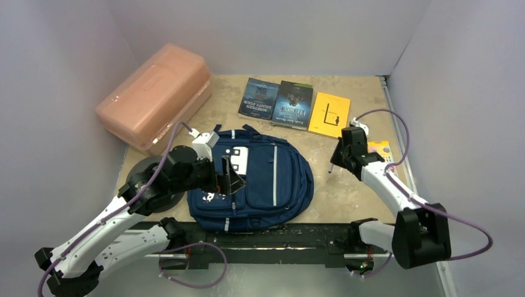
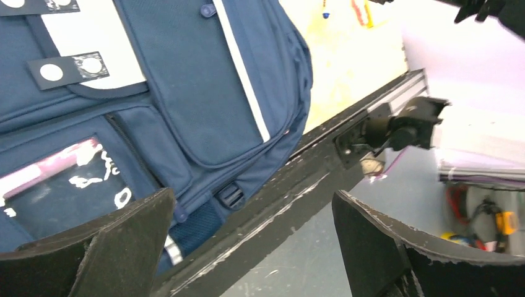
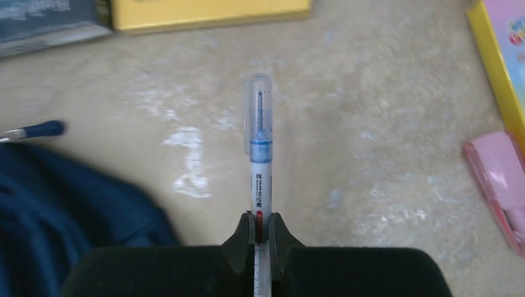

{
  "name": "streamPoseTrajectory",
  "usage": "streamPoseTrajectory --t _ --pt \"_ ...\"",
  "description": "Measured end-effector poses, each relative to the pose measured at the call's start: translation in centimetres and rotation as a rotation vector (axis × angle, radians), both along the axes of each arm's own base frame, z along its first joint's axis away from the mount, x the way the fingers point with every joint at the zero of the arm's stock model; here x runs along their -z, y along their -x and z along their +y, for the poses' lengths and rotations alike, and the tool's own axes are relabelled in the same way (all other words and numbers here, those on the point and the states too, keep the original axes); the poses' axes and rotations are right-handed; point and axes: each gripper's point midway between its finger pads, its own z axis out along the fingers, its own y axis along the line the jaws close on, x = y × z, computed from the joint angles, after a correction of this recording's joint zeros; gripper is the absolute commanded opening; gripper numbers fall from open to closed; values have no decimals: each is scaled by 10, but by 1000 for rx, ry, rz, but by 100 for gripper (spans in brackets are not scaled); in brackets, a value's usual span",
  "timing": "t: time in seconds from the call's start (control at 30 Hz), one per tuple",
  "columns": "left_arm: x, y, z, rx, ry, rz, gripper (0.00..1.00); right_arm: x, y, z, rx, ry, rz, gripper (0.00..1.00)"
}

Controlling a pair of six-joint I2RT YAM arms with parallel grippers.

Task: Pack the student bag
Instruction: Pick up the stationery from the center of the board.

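Note:
The student bag (image 1: 272, 182), a navy backpack with grey stripes, lies flat at the table's middle, its front up. My left gripper (image 1: 231, 176) hovers over the bag's left part, wide open with nothing between its fingers (image 2: 111, 244); the left wrist view shows the bag's (image 2: 198, 93) front pockets and the table's front rail. To the right of the bag, my right gripper (image 1: 338, 158) is shut on a white pen (image 3: 260, 142) with a clear cap and blue tip. The pen sticks out past the fingertips (image 3: 277, 232), above bare table, its end (image 1: 330, 168) hanging down.
A salmon-pink plastic box (image 1: 155, 96) stands at the back left. Three books (image 1: 293, 104) lie in a row at the back. A yellow-edged booklet (image 1: 379, 148) and a pink item (image 3: 498, 179) lie at the right. A blue-tipped zipper pull is on the bag. A black rail (image 1: 278, 235) runs along the front.

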Motion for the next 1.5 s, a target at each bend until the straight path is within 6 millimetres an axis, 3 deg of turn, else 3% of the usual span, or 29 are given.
streamPoseTrajectory --t 0.17,0.3,0.5,0.7,1.0,1.5 --pt "-7 -7 -11 -59 160 87 99 -66 -17 58 -292 -104 -210 0" --pt "1 -21 -20 -115 270 195 98 -105 -4 113 -546 -232 -336 0" --pt "4 -34 -36 -148 345 304 87 -132 40 204 -902 -434 -370 0" --pt "2 -43 -39 -200 396 318 73 -148 87 275 -1130 -596 -348 0" --pt "25 -48 -27 -304 374 336 57 -158 114 326 -1258 -670 -333 0" --pt "7 -54 -2 -424 427 218 20 -166 143 350 -1294 -749 -297 0"
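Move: The right hand already holds the marker pen; the open left gripper it is bound for is about 39 cm left, 16 cm back and 18 cm higher. From the left gripper, the marker is thus about 39 cm right, 16 cm ahead and 18 cm below. From the right hand, the backpack's middle is some 35 cm left and 4 cm back; the yellow book 21 cm ahead, 5 cm left; the crayon box 17 cm right, 3 cm ahead. Right hand carries the marker some 35 cm left, up and back; left hand advances 5 cm, closing around it. ##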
